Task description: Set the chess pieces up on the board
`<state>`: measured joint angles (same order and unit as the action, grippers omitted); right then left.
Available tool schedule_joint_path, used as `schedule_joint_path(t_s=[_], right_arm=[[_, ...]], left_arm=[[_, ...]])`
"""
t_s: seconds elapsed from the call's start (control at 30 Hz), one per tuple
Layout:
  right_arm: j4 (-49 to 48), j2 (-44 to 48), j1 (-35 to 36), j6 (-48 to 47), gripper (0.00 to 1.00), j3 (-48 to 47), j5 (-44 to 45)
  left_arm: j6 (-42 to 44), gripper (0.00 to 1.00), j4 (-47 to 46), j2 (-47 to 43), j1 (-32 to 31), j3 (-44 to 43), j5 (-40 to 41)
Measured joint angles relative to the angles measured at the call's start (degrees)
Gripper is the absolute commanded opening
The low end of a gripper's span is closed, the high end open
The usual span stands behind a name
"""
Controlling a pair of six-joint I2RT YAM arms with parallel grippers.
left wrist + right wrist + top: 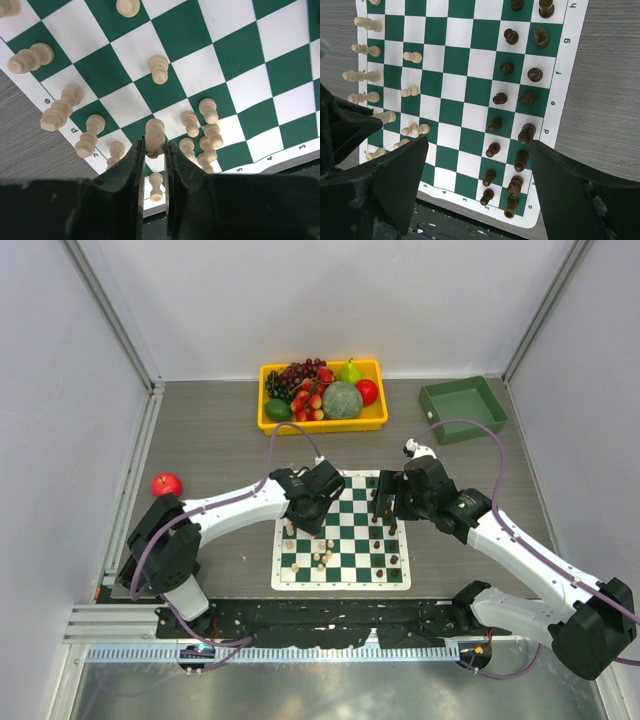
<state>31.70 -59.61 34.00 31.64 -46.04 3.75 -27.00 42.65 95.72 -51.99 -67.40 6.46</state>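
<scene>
The green and white board [352,523] lies between my two arms. Cream chess pieces [159,68] stand on its left side, some crowded near one corner [206,137]. Dark chess pieces [500,98] stand in two rows along its right side. My left gripper [154,147] hangs over the cream side, shut on a cream pawn [155,132] pinched between its fingertips. From above, the left gripper [312,512] sits over the board's left half. My right gripper [477,145] hovers open and empty above the dark rows, and the top view places the right gripper [388,508] over the board's right half.
A yellow tray [322,426] full of fruit stands at the back centre. A green bin [463,408] sits at the back right. A red apple [167,484] lies on the table behind the left arm.
</scene>
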Motion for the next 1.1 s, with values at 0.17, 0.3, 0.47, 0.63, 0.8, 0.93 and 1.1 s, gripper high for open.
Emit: schedule_joint_path(t_s=[0.17, 0.3, 0.47, 0.63, 0.8, 0.93, 1.1], right_arm=[[0.02, 0.02, 0.00, 0.00, 0.89, 0.00, 0.02], [0.00, 0.02, 0.00, 0.04, 0.88, 0.02, 0.15], [-0.22, 0.02, 0.00, 0.42, 0.89, 0.76, -0.02], [-0.35, 0.02, 0.00, 0.46, 0.88, 0.96, -0.04], [-0.39, 0.02, 0.00, 0.44, 0.89, 0.96, -0.09], [-0.42, 0.02, 0.00, 0.46, 0.89, 0.96, -0.09], [-0.39, 0.02, 0.00, 0.44, 0.88, 0.96, -0.09]], left_arm=[[0.28, 0.15, 0.83, -2.64, 0.00, -0.61, 0.20], [0.39, 0.15, 1.55, -4.50, 0.00, -0.76, 0.48], [0.39, 0.15, 2.71, -8.52, 0.00, -0.72, 0.85], [0.26, 0.15, 3.58, -13.05, 0.00, -0.37, 1.44], [-0.09, 0.15, 4.96, -16.65, 0.00, 1.51, 2.14], [-1.09, 0.15, 5.81, -17.92, 0.00, 4.35, 2.73], [-1.92, 0.15, 7.26, -18.34, 0.00, 6.43, 3.02]])
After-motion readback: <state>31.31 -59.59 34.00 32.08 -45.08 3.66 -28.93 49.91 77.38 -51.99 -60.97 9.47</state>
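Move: The left hand holds a white piece just above the board. The empty edge-row square by the letter b lies about 5 cm back, 5 cm left and 5 cm below; beyond it, some 2 cm back and 5 left of the hand, stands the c-file piece, and the a-file corner piece is 8 back, 4 left. The loose pawn cluster is about 4 cm back and 3 right. From the idle right hand, that empty square lies about 9 cm back, 22 left and 12 below. The left arm keeps its pinch on the white piece's top and first carries it nearly straight up by about 7.5 cm, tipping the wrist by some 10 degrees on the way. It then swings left and back, about 5 cm left and 3 cm back, towards the empty b square between the c-file and corner pieces, already sinking a couple of centimetres as the wrist tips partway back, with the fingers staying shut on the piece. ##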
